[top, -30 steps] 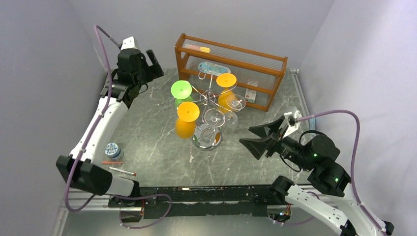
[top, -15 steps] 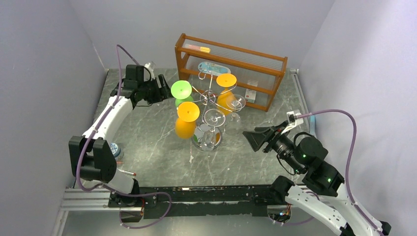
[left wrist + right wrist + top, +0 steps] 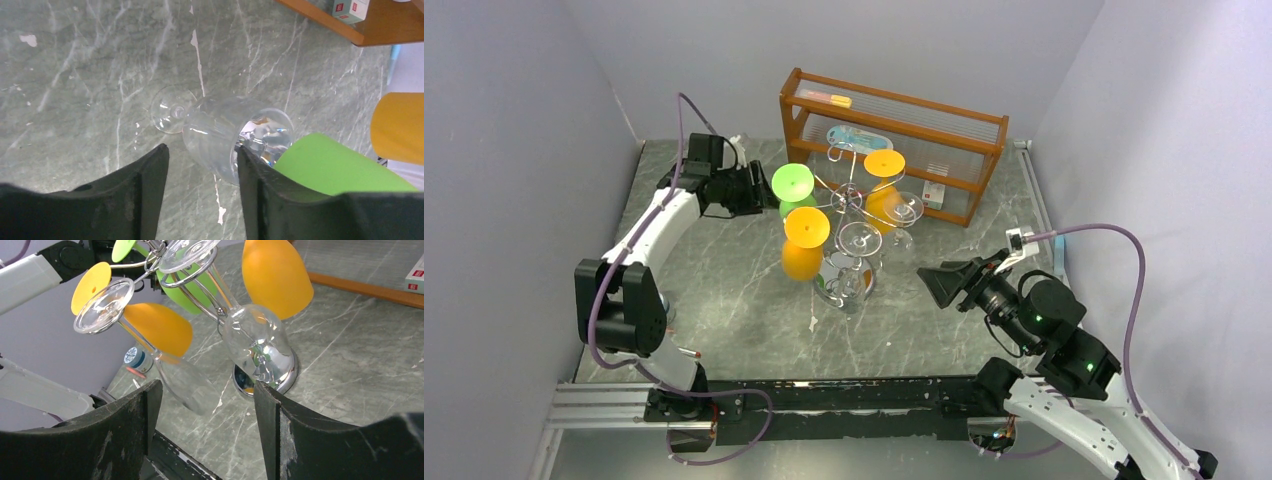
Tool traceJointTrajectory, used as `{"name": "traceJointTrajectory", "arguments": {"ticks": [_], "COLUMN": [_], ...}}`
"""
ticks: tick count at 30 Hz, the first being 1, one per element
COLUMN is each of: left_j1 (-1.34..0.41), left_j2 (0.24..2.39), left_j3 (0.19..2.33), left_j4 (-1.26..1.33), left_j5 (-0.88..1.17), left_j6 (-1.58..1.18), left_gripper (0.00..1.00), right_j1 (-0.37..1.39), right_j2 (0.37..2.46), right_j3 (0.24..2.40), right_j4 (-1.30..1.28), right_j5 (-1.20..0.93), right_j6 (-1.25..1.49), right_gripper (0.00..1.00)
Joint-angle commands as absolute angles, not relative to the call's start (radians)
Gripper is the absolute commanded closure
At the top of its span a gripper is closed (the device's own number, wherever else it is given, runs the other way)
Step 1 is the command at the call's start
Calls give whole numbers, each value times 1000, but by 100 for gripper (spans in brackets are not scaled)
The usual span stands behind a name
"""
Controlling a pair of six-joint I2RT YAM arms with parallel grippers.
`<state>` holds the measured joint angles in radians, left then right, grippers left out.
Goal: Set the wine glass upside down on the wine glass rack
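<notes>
A clear wine glass (image 3: 220, 132) stands upright on the grey marble table. My left gripper (image 3: 201, 150) is open just behind its bowl; the right fingertip (image 3: 245, 157) is at the rim, the left one stands apart. In the top view this gripper (image 3: 759, 190) sits beside the green glass (image 3: 792, 182). The wine glass rack (image 3: 849, 200), silver wire on a shiny base (image 3: 265, 377), carries green, orange and clear glasses upside down. My right gripper (image 3: 944, 283) is open and empty, right of the rack.
A brown wooden shelf unit (image 3: 894, 140) stands behind the rack. A small blue-lidded jar (image 3: 135, 358) and a red pen (image 3: 136, 372) lie at the left front. Pale grey walls close in on three sides.
My left arm has come down from a raised pose at the back left to the table beside the green glass, its jaws narrowing. The right gripper drew back slightly and turned.
</notes>
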<state>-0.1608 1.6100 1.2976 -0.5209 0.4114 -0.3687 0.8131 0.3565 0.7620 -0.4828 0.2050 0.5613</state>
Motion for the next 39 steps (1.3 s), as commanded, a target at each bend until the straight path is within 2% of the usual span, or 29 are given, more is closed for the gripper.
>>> {"name": "traceJointTrajectory", "arguments": {"ticks": [1, 8, 11, 17, 28, 33, 39], "left_j1": [-155, -156, -156, -156, -156, -156, -156], "left_j2": [1642, 1624, 1624, 1603, 1451, 1356, 1227], "left_j3": [1346, 1386, 1394, 1423, 1543, 1613, 1717], "left_j4": [-641, -696, -710, -759, -856, -890, -901], "left_j5": [316, 236, 229, 160, -138, -275, -299], "left_j6": [-290, -252, -242, -233, -274, -333, -397], "left_gripper": [49, 84, 95, 95, 95, 95, 95], "right_j1": [818, 818, 818, 818, 818, 818, 818], "right_j2": [352, 334, 328, 315, 316, 338, 373], "right_j3": [741, 742, 750, 759, 795, 834, 866], "right_j4": [-468, -481, -488, -495, -481, -477, -396], "right_j5": [191, 200, 205, 203, 222, 301, 325], "right_j6": [565, 561, 559, 563, 575, 612, 652], "right_gripper": [29, 29, 29, 29, 30, 30, 30]}}
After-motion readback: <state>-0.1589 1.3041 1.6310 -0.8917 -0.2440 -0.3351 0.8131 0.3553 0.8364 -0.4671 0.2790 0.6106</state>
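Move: The clear wine glass stands upright right at the left hand's open fingers, its middle about 2 cm ahead, 3 cm to the right and some 8 cm below. Hanging on the rack, the green glass is roughly 4 cm back, 5 cm right and 8 cm above, and the near orange glass about 12 cm back, 5 right and 8 above; the rack's post is some 5 cm back and 12 right, level. From the right hand, the clear glass lies about 24 cm ahead, 22 left and 22 below. The left hand shifts about 3 cm to its left, its left side rolling up, as the fingers close from well open to nearly shut and pinch the clear glass's wall at the rim, one finger inside the mouth and one outside. After a dip of about 1 cm it keeps that hold and swings up and left, drawing back a little, away from the rack and its hanging glasses to end some 17 cm higher, tipping up and turning counter-clockwise, while the empty right hand rises about 4 cm late on. ##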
